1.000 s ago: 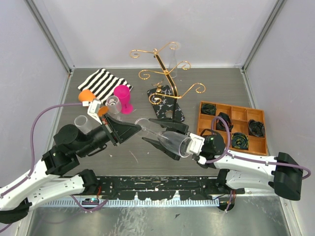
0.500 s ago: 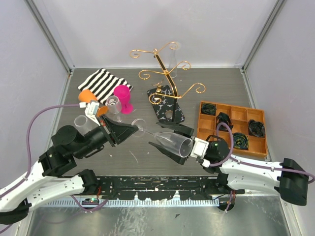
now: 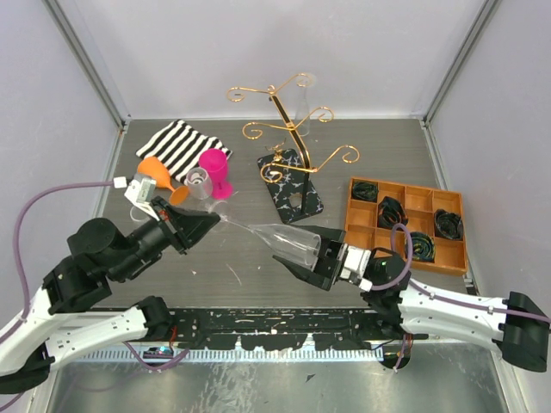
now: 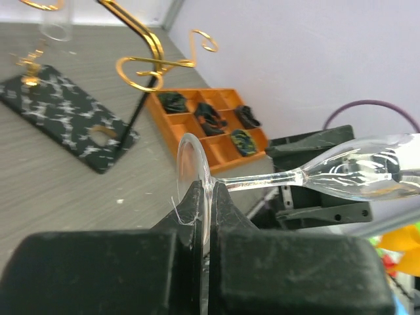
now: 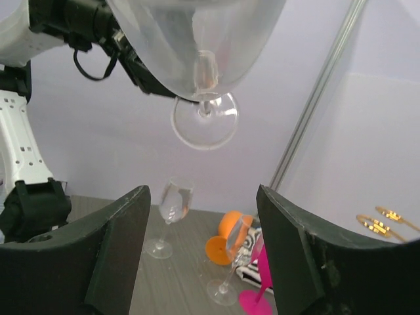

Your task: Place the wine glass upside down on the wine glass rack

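The clear wine glass (image 3: 288, 243) lies nearly level in the air, its foot pinched edge-on in my shut left gripper (image 3: 211, 221) (image 4: 205, 190). Its stem and bowl (image 4: 354, 174) reach right toward my right gripper (image 3: 303, 251). In the right wrist view the bowl (image 5: 197, 46) hangs mouth-first above my open right gripper (image 5: 202, 190), whose fingers are spread wide with nothing between them. The gold wine glass rack (image 3: 288, 129) (image 4: 154, 65) stands at the back on its black marbled base (image 3: 290, 182) (image 4: 65, 115).
An orange compartment tray (image 3: 405, 225) (image 4: 187, 121) with dark items sits at the right. A striped cloth (image 3: 179, 144), a pink glass (image 3: 213, 172), a tipped orange glass (image 3: 153, 168) (image 5: 226, 239) and clear glasses (image 3: 198, 181) (image 5: 174, 210) crowd the back left. Another clear glass (image 3: 303, 107) hangs upside down on the rack.
The left arm has drawn the glass leftward by its foot. The right gripper has opened wider and backed off to the right, off the bowl.
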Motion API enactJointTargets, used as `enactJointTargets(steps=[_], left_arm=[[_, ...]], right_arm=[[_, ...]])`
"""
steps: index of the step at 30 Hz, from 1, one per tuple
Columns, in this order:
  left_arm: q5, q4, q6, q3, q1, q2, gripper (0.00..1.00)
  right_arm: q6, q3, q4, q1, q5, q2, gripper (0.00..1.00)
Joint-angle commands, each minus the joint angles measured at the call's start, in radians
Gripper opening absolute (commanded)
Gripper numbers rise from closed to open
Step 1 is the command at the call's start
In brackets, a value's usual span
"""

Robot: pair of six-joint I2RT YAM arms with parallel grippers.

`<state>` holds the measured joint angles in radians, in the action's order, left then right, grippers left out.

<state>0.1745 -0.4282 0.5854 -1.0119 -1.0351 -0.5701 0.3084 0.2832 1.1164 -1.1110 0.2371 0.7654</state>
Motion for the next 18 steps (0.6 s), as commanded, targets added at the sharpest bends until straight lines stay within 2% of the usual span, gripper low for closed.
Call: enactJointTargets(steps=[1, 8, 13, 18], left_arm=[[0.147, -0.154, -0.173, -0.115, -0.001, 0.005, 0.0], [0.259, -0.326, -0.329, -0.187, -0.002, -0.018, 0.0], [0.315, -0.416, -0.397, -0.21, -0.001, -0.057, 0.0], [0.419, -0.455, -0.45, -0.203, -0.001, -0.079, 0.0]], right_arm=[[-0.101, -0.022, -0.156, -0.003, -0.095, -0.066, 0.71], [-0.264, -0.073, -0.388, -0.003, -0.223, -0.194, 0.71], [-0.432, 0.004, -0.701, -0.003, -0.341, -0.231, 0.71], [-0.593, 0.145, -1.048, -0.003, -0.425, -0.17, 0.71]])
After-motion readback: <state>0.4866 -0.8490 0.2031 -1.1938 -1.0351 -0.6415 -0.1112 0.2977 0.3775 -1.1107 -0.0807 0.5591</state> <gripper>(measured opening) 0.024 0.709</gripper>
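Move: The left hand holds the wine glass by its foot, bowl towards the right hand; the rack's hooks centre roughly 23 cm ahead, 18 cm right and 6 cm below. On the table some 30 cm beneath it, the pink goblet stands about 24 cm ahead and 3 cm left, a clear glass 19 cm ahead and 8 cm left. From the open right hand, the held glass's middle is about 6 cm left, level fore-and-aft, 4 cm above. Left hand draws the foot-held glass about 8 cm left, rolling, then sinking; open right hand drops away, some 11 cm. ##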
